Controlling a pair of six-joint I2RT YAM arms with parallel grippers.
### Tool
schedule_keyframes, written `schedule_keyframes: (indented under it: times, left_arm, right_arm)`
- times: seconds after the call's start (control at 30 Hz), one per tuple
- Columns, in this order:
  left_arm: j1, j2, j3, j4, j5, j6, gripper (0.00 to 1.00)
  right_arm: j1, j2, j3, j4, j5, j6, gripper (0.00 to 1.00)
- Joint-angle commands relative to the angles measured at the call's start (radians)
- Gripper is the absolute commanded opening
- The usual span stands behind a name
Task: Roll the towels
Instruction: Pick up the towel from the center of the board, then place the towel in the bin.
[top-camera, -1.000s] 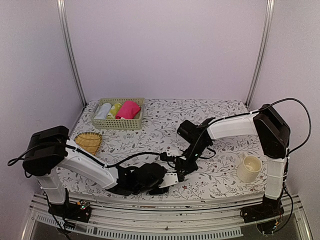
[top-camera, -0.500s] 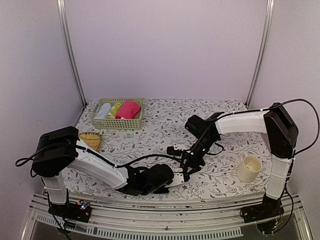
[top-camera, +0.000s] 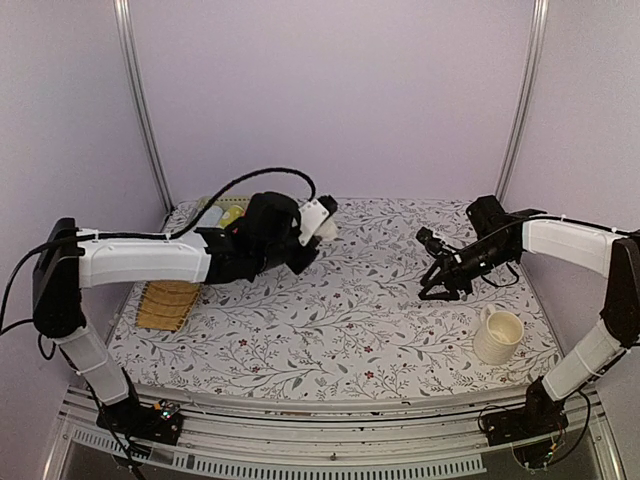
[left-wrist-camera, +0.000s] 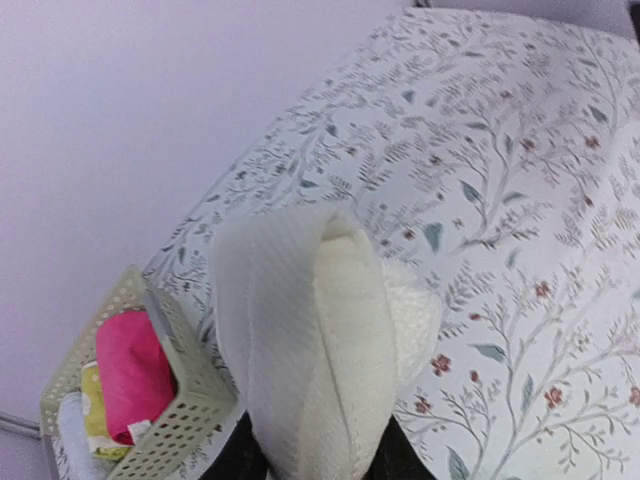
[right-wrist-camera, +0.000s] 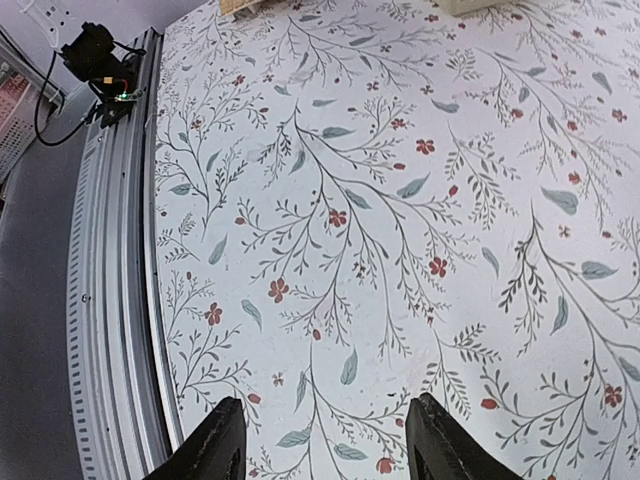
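Note:
My left gripper (top-camera: 312, 232) is shut on the rolled cream-white towel (top-camera: 324, 221), holding it in the air above the back of the table, just right of the basket (top-camera: 212, 207). In the left wrist view the towel roll (left-wrist-camera: 320, 340) stands up between the dark jaws and hides most of them. The pink towel (left-wrist-camera: 130, 375) lies rolled inside the basket (left-wrist-camera: 185, 420); in the top view my left arm hides it. My right gripper (top-camera: 432, 288) hovers over the right middle of the table, open, with only bare tablecloth between its fingers (right-wrist-camera: 222, 445).
The basket also holds a yellow-green roll (left-wrist-camera: 90, 412) and a white one (left-wrist-camera: 68, 425). A woven straw mat (top-camera: 168, 304) lies at the left. A cream mug (top-camera: 497, 336) stands at the front right. The metal table rail (right-wrist-camera: 110, 300) runs along the front edge.
My left arm has lifted the cream-white towel from the front edge and swung it back toward the basket. My right gripper has opened partway and drawn away to the right.

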Motion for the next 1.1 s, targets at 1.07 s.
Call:
schedule_keyframes:
  times: [1.07]
  left_arm:
    - [0.571,0.759,0.907,-0.468,0.332,-0.424,0.13]
  right_arm:
    - [-0.019,0.012,-0.055,0.089,0.001,0.047,0.57]
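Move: The left hand already holds the white towel in the air; the free slot at the right end of the basket lies about 24 cm ahead, 14 cm to its left and 13 cm below. Next to that slot, the pink towel is some 24 cm ahead and 21 cm left of this hand, with the yellow towel beyond it, 24 cm ahead and 28 cm left. From the idle right hand the slot is roughly 30 cm ahead, 36 cm left and 9 cm lower. Keeping its pinch on the white towel, the left hand swings it some 25 cm forward and 14 cm to the left towards the basket's right end, first rising about 9 cm and then coming down roughly 20 cm beside the pink towel. On the way the wrist turns some 30 degrees counter-clockwise and tips the fingers further down, and the hand slows almost to a stop over the slot with the fingers still closed on the towel. ##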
